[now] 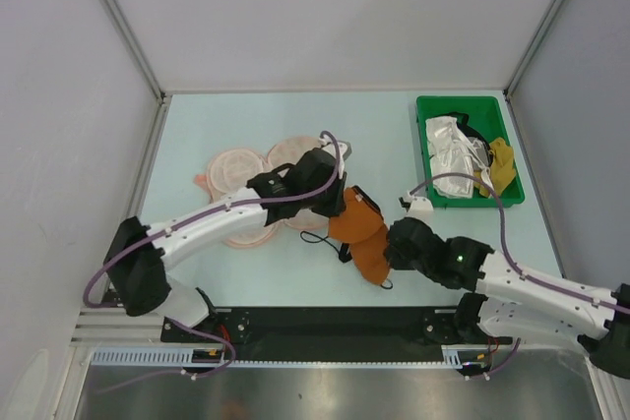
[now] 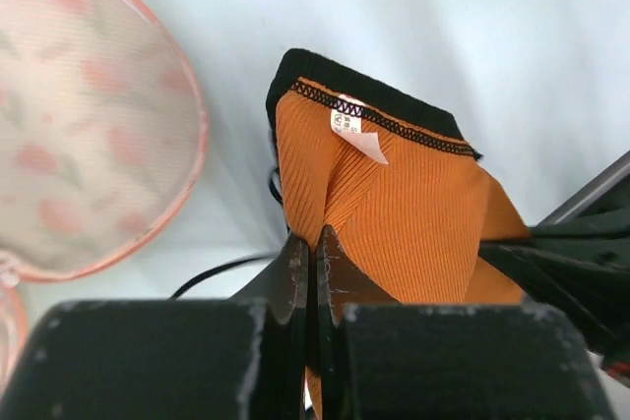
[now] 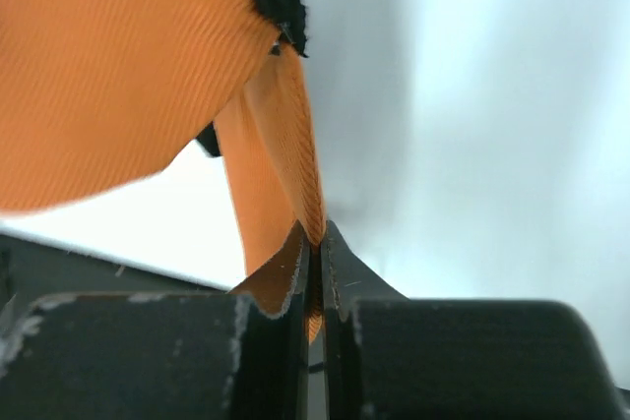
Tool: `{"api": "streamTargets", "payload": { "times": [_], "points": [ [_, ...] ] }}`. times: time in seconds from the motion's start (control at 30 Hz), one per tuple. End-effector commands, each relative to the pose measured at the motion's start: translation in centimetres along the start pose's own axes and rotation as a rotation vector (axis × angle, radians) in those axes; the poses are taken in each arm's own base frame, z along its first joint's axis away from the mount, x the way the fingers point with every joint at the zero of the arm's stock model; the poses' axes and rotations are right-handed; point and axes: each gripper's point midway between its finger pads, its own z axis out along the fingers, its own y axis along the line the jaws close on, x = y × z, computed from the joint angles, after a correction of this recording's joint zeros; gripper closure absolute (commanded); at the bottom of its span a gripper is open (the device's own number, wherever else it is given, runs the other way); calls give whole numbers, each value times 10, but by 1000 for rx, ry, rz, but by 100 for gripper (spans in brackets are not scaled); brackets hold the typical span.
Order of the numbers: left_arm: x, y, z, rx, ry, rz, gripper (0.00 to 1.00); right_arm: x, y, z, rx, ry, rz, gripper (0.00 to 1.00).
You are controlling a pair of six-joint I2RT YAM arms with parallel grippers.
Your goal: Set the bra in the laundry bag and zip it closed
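The orange bra (image 1: 360, 239) with black trim is held up between the two arms over the table's front middle. My left gripper (image 1: 337, 206) is shut on its upper edge; the left wrist view shows orange fabric (image 2: 394, 213) pinched between the black fingers (image 2: 295, 272). From the other side, my right gripper (image 1: 392, 245) is shut on the bra's lower right edge, a fold of orange cloth (image 3: 285, 164) caught in its jaws. The pale pink laundry bag (image 1: 246, 169) lies open just left of the bra, partly hidden under the left arm. Its speckled mesh panel (image 2: 79, 115) shows in the left wrist view.
A green plastic bin (image 1: 428, 154) with crumpled white and yellow items stands at the back right. Grey walls enclose the table on three sides. A black rail (image 1: 325, 322) runs along the near edge between the arm bases.
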Motion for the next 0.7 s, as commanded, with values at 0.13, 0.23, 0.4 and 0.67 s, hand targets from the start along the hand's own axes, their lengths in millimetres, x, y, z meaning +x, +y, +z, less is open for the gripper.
{"api": "streamTargets", "payload": {
  "times": [0.13,0.23,0.4,0.67],
  "points": [
    [3,39,-47,-153,-166,-231,100,-58,0,-5,390,-222,-367,97],
    [12,56,-54,-213,-188,-237,100,-56,17,13,372,-220,-426,90],
    [27,81,-74,-297,-170,-231,100,-19,99,44,-22,-75,-428,60],
    [60,124,-107,-444,-184,-270,100,45,173,13,-718,192,-188,22]
  ]
}}
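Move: Both hands still pinch the bra in the air. From the left hand, the laundry bag's middle lies about 17 cm to the left, 11 cm ahead and some 12 cm below; its floral flap is nearer, 9 cm left and 13 cm ahead, and its near mesh pouch about 21 cm left and 2 cm ahead. From the right hand, the bag's middle is about 29 cm left and 20 cm ahead, 9 cm down; the bra's lower cup hangs 4 cm left, 1 cm ahead and 3 cm lower. The left hand keeps its pinch on the upper cup and carries the bra about 13 cm left, towards the bag, rising a couple of centimetres before sinking back, while the wrist turns counter-clockwise some 25 degrees. The right hand first eases forward and rolls its left side down, then opens wide and lets go of the lower cup, following the bra left and a little back with its roll undone, its open fingers ending close by the hanging cup. ##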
